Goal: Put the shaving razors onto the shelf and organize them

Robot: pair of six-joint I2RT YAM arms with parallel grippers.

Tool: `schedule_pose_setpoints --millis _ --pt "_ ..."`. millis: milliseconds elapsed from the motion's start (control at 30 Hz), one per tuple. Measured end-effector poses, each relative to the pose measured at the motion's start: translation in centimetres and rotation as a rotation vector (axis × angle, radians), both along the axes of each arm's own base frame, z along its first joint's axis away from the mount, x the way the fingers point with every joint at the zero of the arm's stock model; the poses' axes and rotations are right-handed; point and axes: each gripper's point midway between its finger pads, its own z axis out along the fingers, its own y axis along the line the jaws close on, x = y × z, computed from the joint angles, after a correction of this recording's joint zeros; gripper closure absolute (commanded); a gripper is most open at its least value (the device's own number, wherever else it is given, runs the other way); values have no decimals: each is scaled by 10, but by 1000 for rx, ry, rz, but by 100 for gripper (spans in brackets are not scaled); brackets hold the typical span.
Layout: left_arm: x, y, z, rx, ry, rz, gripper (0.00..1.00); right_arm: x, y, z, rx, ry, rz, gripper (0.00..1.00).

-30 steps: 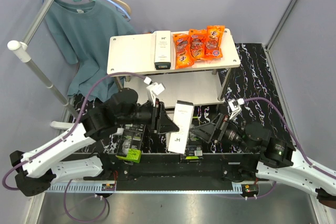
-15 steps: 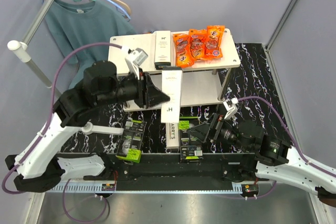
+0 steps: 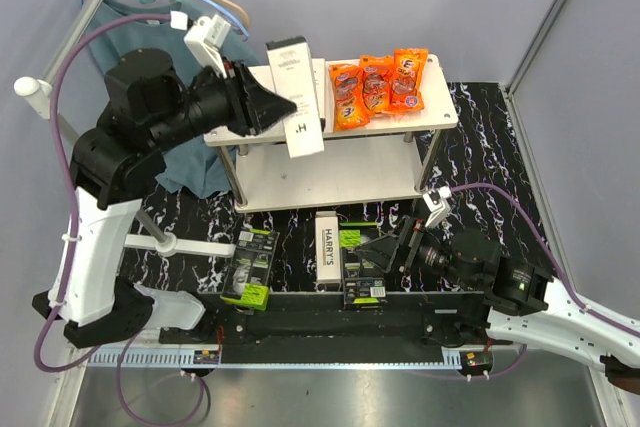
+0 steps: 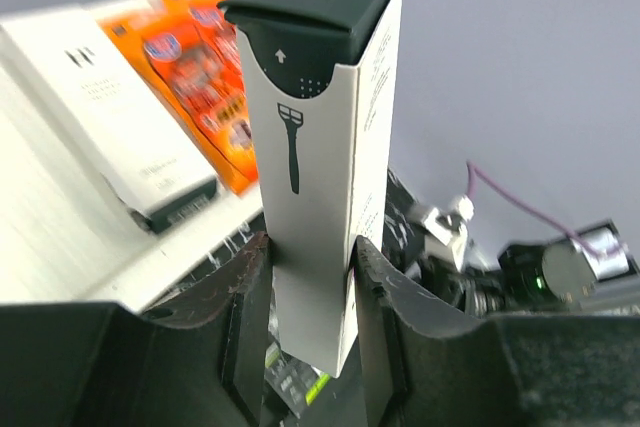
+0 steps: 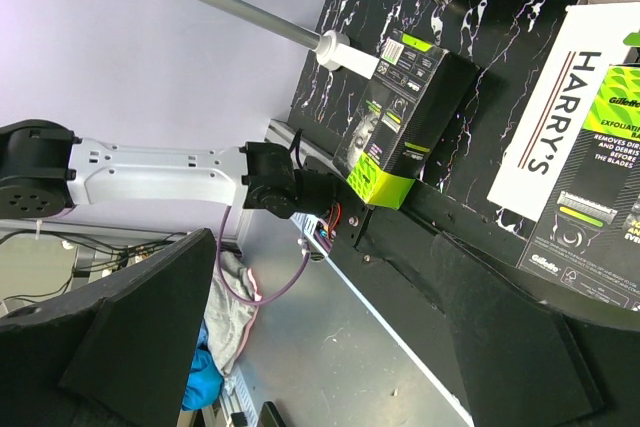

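My left gripper (image 3: 284, 107) is shut on a slim white HARRY'S razor box (image 3: 297, 97) and holds it tilted above the left half of the shelf's top board (image 3: 235, 97). In the left wrist view the box (image 4: 320, 147) stands between both fingers (image 4: 245, 307). A second white box (image 3: 320, 99) lies on the top board, partly hidden behind the held one. A third white box (image 3: 328, 252) lies on the black mat, between two black, lime-labelled boxes (image 3: 250, 265) (image 3: 365, 275). My right gripper (image 3: 388, 250) is open and empty, low beside the right black box (image 5: 610, 177).
Three orange snack packets (image 3: 378, 87) lie on the right part of the top board. The lower board (image 3: 370, 172) is bare. A teal T-shirt on a hanger (image 3: 150, 57) and a grey pole (image 3: 70, 137) stand at the back left. Grey walls enclose the cell.
My left arm has lifted the white box from above the mat up and back-left to over the shelf's top board. The right gripper has stayed low by the black box.
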Motion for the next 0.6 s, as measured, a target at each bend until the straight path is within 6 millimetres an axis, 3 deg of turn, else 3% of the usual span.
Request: schedule_pose_setpoints --millis 267,600 --pt "40 19 22 -42 -21 85 81 0 0 0 2 4 0 0" --pt "82 47 -3 -28 86 150 80 -2 1 -1 6 19 6 0"
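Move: The held white box is bound for the free stretch of top shelf beside the white box already there, about 12 cm ahead of the left hand, 4 cm to its left and some 14 cm below. That shelf box lies roughly 12 cm ahead and 3 cm to the right, with the nearest orange razor bag about 7 cm farther right and level with it. From the right hand the free spot is some 24 cm ahead, 17 cm left and 8 cm higher. The white Harry's box, still pinched in the left fingers, is carried forward over the top shelf about 8 cm and some 5 cm to the left, towards the bare shelf beside the white box lying there. The left hand first rises about 2 cm, then sinks back to its starting height, while the wrist turns about 10 degrees counter-clockwise. ##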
